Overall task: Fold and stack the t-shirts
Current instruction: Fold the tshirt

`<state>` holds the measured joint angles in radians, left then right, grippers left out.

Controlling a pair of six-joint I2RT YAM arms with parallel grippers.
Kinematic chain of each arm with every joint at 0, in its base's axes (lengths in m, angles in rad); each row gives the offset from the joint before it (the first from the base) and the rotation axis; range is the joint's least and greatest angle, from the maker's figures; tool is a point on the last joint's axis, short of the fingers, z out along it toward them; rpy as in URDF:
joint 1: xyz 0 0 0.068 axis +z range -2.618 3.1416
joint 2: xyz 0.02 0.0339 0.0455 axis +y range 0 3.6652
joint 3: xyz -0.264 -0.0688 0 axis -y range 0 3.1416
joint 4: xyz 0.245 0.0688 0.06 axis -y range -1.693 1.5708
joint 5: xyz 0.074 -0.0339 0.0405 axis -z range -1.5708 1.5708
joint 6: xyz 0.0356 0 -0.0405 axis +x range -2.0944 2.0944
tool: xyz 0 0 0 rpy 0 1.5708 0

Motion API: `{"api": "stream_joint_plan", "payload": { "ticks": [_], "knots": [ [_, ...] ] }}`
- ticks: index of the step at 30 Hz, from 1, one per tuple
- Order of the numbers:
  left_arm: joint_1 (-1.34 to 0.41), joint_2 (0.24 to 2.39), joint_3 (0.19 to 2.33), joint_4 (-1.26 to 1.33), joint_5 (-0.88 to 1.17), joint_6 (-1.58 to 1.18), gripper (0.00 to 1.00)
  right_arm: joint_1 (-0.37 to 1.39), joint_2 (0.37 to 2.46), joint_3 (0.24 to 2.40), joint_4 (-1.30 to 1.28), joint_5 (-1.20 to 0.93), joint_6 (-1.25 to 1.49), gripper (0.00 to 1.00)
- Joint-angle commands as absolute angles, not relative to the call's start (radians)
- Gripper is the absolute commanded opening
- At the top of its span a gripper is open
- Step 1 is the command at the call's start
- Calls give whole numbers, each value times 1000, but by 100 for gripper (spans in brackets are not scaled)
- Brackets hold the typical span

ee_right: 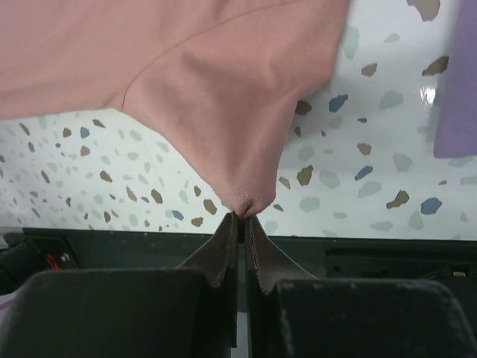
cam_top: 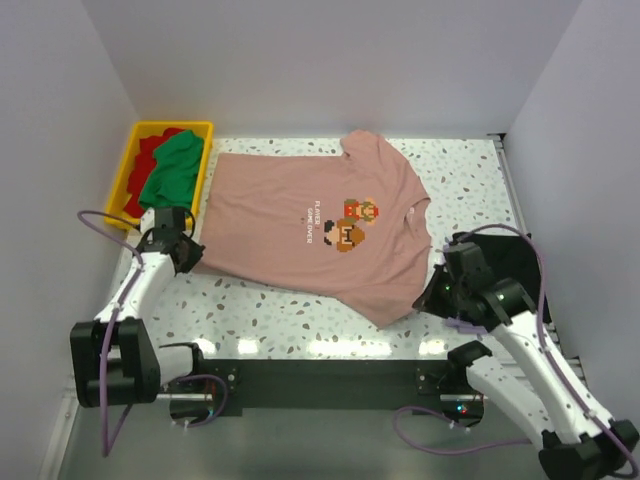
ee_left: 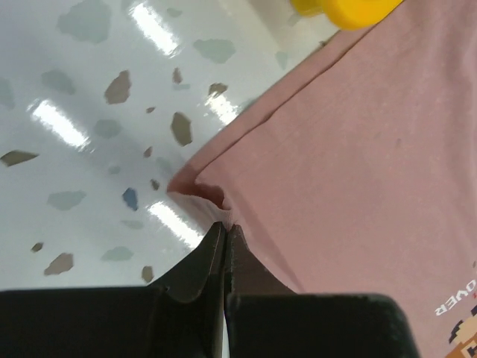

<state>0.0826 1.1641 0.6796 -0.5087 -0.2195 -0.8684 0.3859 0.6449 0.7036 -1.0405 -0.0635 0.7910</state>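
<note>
A dusty-pink t-shirt [cam_top: 310, 230] with a pixel-art chest print lies spread flat across the speckled table, collar toward the right. My left gripper [cam_top: 187, 250] is shut on the near-left hem corner of the pink t-shirt [ee_left: 195, 190], the cloth bunched at its tips [ee_left: 226, 226]. At the near right, my right gripper [cam_top: 432, 290] is shut on the tip of the pink t-shirt's near sleeve [ee_right: 246, 198], which hangs pinched at its tips [ee_right: 244, 216]. Green [cam_top: 175, 170] and red [cam_top: 150, 150] t-shirts lie heaped in a yellow bin [cam_top: 128, 165].
The yellow bin stands at the table's back left, its corner [ee_left: 343, 11] close to the left gripper. A lavender cloth edge [ee_right: 456, 82] shows at the right. A folded black t-shirt lies under the right arm. A black rail [cam_top: 320, 375] runs along the near edge.
</note>
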Motion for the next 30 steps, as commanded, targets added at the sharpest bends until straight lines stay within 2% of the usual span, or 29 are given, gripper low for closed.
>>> {"api": "stream_joint_plan", "payload": {
  "ticks": [1, 4, 13, 23, 30],
  "knots": [
    [75, 1262, 770, -414, -170, -841, 0, 387, 793, 796, -841, -11, 746, 0],
    [57, 1377, 866, -393, -164, -850, 0, 387, 999, 865, -756, 27, 715, 0],
    [55, 1598, 1067, -396, -173, -861, 0, 348, 1350, 1060, -617, 41, 641, 0],
    [61, 1695, 1178, -422, -186, -842, 0, 200, 1485, 1241, -618, -25, 584, 0],
    [67, 1729, 1229, -439, -190, -838, 0, 183, 1557, 1336, -634, -25, 563, 0]
  ]
}}
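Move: The left hand, about 6 cm above the table, holds the near hem corner; the far hem corner lies about 32 cm straight ahead, with the yellow bin's middle 24 cm ahead and 15 to the left. The right hand, some 11 cm up, grips the near sleeve; the far sleeve is about 47 cm ahead and 10 left, the neckline 26 ahead and 2 right, the pixel print 22 ahead and 17 left. Both shut grippers keep their pinch on the t-shirt's near side and carry it forward over the shirt body towards the far side. The right sweeps fast, about 24 cm, bowing slightly left and back, rising 3 to 4 cm late as its fingers tilt slightly forward; the left goes some 14 cm past the bin's near corner, almost level, slowing towards the end. ##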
